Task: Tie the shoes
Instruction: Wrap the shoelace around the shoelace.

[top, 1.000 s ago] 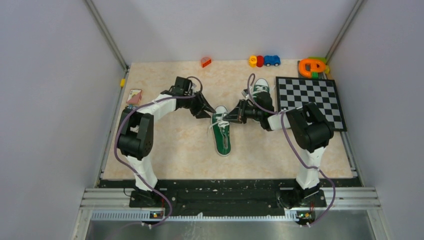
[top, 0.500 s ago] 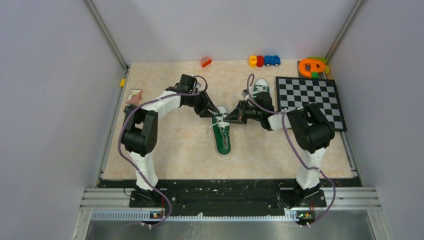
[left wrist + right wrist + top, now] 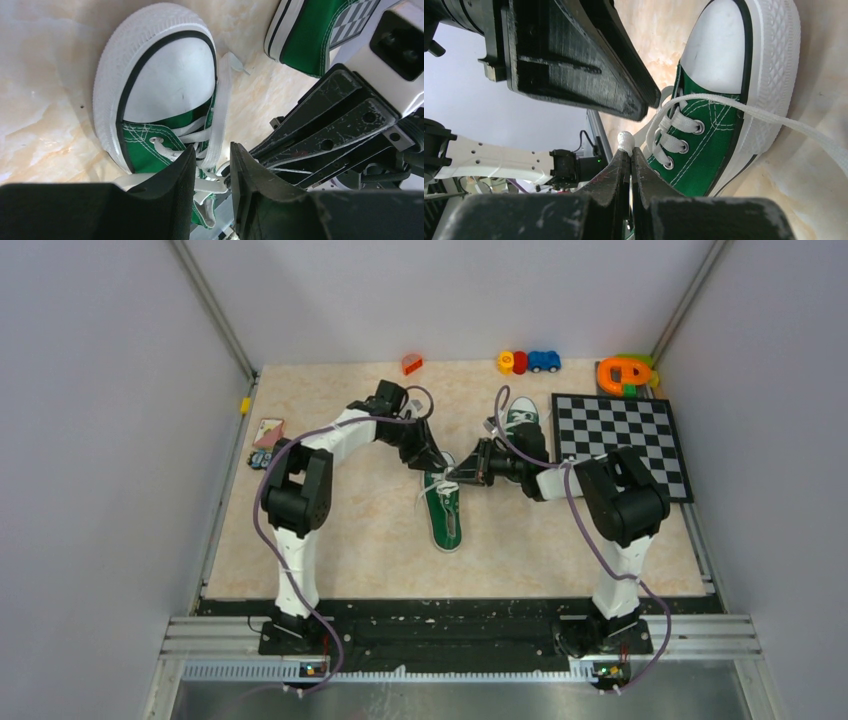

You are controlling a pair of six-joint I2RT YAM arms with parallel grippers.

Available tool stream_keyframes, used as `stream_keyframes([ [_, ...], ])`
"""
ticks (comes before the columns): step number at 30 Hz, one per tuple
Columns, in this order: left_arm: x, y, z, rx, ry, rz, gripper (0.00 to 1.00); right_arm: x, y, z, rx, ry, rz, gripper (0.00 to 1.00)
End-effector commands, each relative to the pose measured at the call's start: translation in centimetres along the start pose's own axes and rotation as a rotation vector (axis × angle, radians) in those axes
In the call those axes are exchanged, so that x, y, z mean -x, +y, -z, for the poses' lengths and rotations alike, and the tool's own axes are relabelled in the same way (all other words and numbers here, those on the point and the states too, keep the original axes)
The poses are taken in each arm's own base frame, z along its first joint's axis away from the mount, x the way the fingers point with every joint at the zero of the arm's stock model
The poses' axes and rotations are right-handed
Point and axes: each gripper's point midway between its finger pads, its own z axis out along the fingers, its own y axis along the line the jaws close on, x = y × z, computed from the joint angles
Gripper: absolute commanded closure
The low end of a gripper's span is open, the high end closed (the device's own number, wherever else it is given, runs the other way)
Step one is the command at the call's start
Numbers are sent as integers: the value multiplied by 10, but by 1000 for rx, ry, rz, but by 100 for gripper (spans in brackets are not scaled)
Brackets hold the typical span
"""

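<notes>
One green shoe (image 3: 443,512) lies mid-table, its white toe cap (image 3: 167,75) pointing away from the arm bases. The other shoe (image 3: 521,424) sits behind the right arm and shows as a sole edge (image 3: 310,35) in the left wrist view. My right gripper (image 3: 626,150) is shut on a bunched white lace (image 3: 625,141) just above the near shoe's eyelets (image 3: 684,146). My left gripper (image 3: 212,149) hangs over the same laces with its jaws narrowly apart. A white lace strand (image 3: 215,186) crosses the gap between them. Both grippers meet at the shoe's toe end (image 3: 447,466).
A black-and-white checkerboard (image 3: 620,440) lies at the right. Small toys (image 3: 528,362), an orange-and-green toy (image 3: 625,373) and a red block (image 3: 411,364) line the back edge. A small card (image 3: 269,432) lies by the left edge. Grey walls enclose the table.
My left arm has swung right, bringing its gripper against the right gripper over the shoe's laces, and its jaws have narrowed a little. The right gripper and the shoes have stayed put.
</notes>
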Motion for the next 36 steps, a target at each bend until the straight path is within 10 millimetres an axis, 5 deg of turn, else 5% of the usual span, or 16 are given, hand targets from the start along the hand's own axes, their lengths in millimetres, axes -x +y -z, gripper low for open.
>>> stream_keyframes([
  [1,-5,-10,1,-13,44,-51,65,23,33,7,67,-68,98,100],
  [15,-10,-6,-13,73,95,-81,76,22,33,8,71,-71,92,100],
  [22,-2,-11,-3,92,59,-96,100,26,33,10,70,-87,88,100],
  [36,9,-33,23,4,-12,-59,100,31,37,11,81,-99,96,100],
])
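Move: The loose stretch of shoelace lies almost between the left hand's open fingers, about 1 cm back, 1 cm right and 1 cm below. The green shoe's middle is roughly 7 cm back of that hand and 5 cm lower; the other shoe is some 5 cm ahead, 14 cm right and 6 cm lower. From the right hand, which already grips its lace end, the loose stretch is about 1 cm ahead and 2 cm left, level with it. The left hand dips back-right about 2 cm, pinches the loose shoelace, then returns; the right keeps its grip. ##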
